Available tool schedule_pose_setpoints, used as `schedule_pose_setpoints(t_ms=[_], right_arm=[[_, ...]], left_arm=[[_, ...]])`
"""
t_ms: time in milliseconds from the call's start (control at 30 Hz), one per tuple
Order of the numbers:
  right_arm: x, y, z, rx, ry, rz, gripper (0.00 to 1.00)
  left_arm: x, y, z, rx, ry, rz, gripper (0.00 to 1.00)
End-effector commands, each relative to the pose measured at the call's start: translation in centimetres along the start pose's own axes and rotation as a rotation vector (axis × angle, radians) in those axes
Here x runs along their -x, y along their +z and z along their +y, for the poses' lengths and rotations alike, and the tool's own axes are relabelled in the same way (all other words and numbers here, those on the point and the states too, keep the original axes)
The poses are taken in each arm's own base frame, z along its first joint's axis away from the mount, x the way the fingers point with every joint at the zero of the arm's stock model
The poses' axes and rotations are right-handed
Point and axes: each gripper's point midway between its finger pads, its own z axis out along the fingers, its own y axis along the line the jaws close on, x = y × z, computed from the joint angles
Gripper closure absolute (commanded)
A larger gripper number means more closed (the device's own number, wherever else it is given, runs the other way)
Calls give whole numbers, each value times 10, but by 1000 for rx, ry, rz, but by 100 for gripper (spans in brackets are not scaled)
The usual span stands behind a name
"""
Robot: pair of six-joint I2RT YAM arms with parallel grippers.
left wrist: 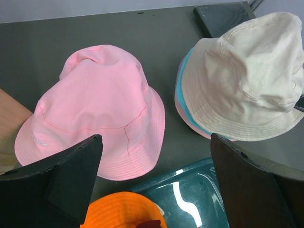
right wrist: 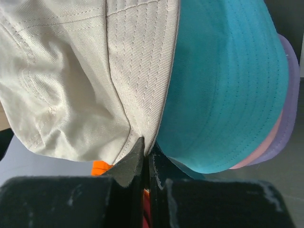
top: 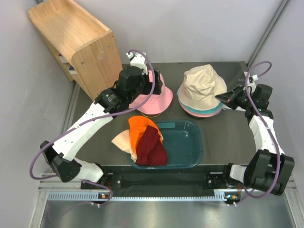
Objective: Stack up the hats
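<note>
A beige hat (top: 204, 85) tops a stack at the back right, over a teal hat (right wrist: 223, 85), a pink brim (right wrist: 266, 142) and a lavender hat (right wrist: 292, 95). My right gripper (top: 228, 98) is shut on the beige hat's brim edge (right wrist: 142, 118). A pink hat (top: 154, 99) lies flat at the back middle; my left gripper (top: 144, 88) hovers over it, open and empty (left wrist: 156, 142). Orange (top: 141, 127), maroon (top: 152, 149) and peach (top: 122, 140) hats lie piled in the left of the teal tub (top: 197, 137).
A wooden shelf unit (top: 76, 42) stands at the back left corner, close to the left arm. The tub fills the front middle of the dark table (top: 228, 137). A dark flat panel (left wrist: 218, 16) lies behind the beige hat.
</note>
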Motion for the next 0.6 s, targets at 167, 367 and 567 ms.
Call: schedule_pose_setpoints(t_ms=[167,367,567], right_arm=[[-3,2,-51,-99,-24,-19,100],[15,8,-61,-116,-34,-55,100],[39,16,-70,-130,-40,-77,100]], left_arm=[[12,26,-41,-167,-43,-30,1],[18,63,-78,-285,-50,-7,1],[24,99,-92,-374,-105,3,2]])
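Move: The left hand, empty and open, has the cream hat about 20 cm to its right, some 4 cm ahead and 11 cm below; the pink hat is about 4 cm ahead, 4 cm left and 18 cm down, and the green tray some 18 cm back, 2 cm right and 30 cm down. The right hand holds the cream brim; the teal hat lies about 9 cm left, 5 ahead and 5 below, the black case 16 ahead, 6 right and 18 down. Still pinching the right edge of the cream brim, the right hand draws it down about 5 cm and a little left, over the teal hat. Meanwhile the left hand, fingers wide open, speeds up to the right past the pink hat towards the cream hat's left side, some 10 cm across, 5 forward and 3 down, swinging clockwise about 15 degrees. ##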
